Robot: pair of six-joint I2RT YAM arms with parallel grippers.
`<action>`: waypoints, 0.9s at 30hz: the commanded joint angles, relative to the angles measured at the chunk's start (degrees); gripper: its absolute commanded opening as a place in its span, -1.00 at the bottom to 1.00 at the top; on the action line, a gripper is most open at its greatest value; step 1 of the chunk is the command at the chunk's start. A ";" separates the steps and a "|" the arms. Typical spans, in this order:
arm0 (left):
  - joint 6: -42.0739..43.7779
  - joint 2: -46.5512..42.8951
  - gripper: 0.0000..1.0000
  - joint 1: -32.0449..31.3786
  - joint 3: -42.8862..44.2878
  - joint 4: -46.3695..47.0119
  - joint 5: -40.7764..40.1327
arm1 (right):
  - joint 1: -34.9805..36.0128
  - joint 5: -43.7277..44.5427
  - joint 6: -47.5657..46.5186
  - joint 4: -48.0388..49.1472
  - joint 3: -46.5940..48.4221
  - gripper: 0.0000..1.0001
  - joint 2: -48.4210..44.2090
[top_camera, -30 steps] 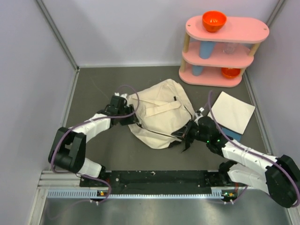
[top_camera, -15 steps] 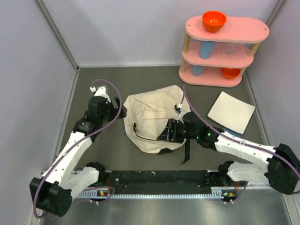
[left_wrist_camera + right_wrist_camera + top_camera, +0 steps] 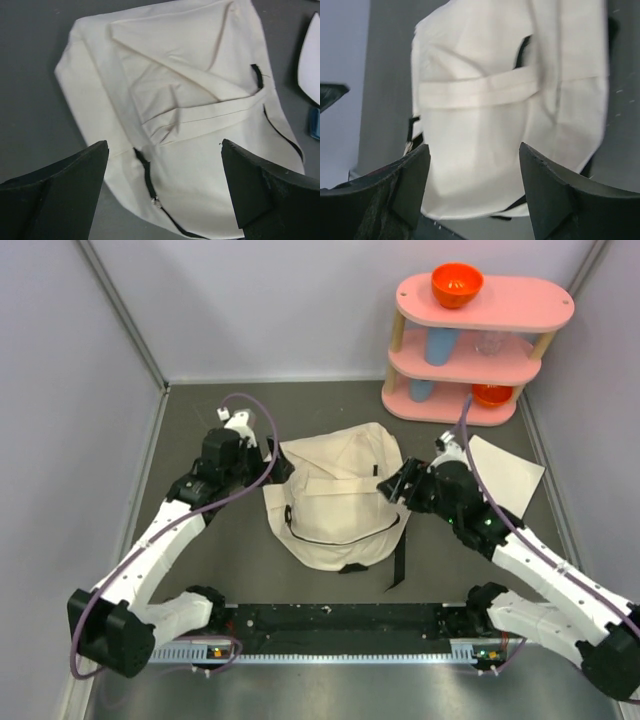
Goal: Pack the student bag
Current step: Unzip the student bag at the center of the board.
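The student bag (image 3: pixel 335 502) is a cream canvas backpack lying flat in the middle of the dark table, its black zipper (image 3: pixel 340 538) curving along the near side and a black strap (image 3: pixel 398 560) trailing at the near right. My left gripper (image 3: pixel 277 466) hovers open at the bag's far left edge. In the left wrist view its gripper (image 3: pixel 164 146) stands wide above the bag (image 3: pixel 175 80) and a zipper pull (image 3: pixel 156 202). My right gripper (image 3: pixel 392 485) is open at the bag's right edge. The right wrist view shows that gripper (image 3: pixel 475 149) empty above the bag (image 3: pixel 485 110).
A pink three-tier shelf (image 3: pixel 520 310) stands at the far right with an orange bowl (image 3: pixel 457 283) on top, a blue cup (image 3: pixel 440 345) and a second orange bowl (image 3: pixel 492 393) below. A white notebook (image 3: pixel 510 475) lies right of the bag. Lilac walls close in both sides.
Both grippers have let go of the bag and opened. The left arm drew back to the bag's far left, the right swung up to its right edge. The bag settled flatter.
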 commanded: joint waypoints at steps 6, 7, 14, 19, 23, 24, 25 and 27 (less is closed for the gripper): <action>-2.58 7.60 0.97 -9.44 5.28 7.63 1.93 | -13.99 -12.91 -4.23 5.68 5.71 0.18 14.77; -2.67 8.39 0.97 -10.06 5.79 8.86 2.63 | -14.17 -13.45 -4.41 6.65 6.24 0.15 16.11; -4.16 11.40 0.98 -14.19 5.99 7.20 2.72 | -15.05 -15.30 -3.97 13.07 11.94 0.00 27.80; -5.39 6.83 0.97 -16.66 -4.54 10.20 2.47 | -15.40 -15.21 -5.37 13.34 15.38 -0.12 34.13; -7.50 1.90 0.97 -16.66 -12.56 12.74 -0.52 | -15.40 -14.25 -6.60 12.90 17.58 -0.14 38.52; -7.68 1.02 0.98 -16.66 -13.70 13.09 -1.05 | -15.49 -14.16 -6.69 12.72 18.02 -0.14 38.97; -7.50 -0.38 0.98 -16.66 -15.45 13.18 -1.49 | -15.49 -14.07 -7.13 12.11 18.28 -0.14 39.23; -7.41 -1.35 0.98 -16.66 -16.61 12.66 -3.34 | -15.49 -13.45 -7.40 12.19 18.37 -0.14 39.76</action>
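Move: From the open right hand, the black tab on the bag lies about 15 cm ahead, 2 cm left and 13 cm below. The zip's right end is some 2 cm ahead and 3 cm right, the pocket band 11 cm ahead and 12 cm left, both also well below. From the left hand, the zip pull lies 3 cm back, 2 cm right and 15 cm down; the pocket band is 5 cm ahead and 18 cm right. Right hand reaches 12 cm forward, sinking towards the tab, fingers narrowing; left sinks 9 cm, rightward, back, nearing the pull. ##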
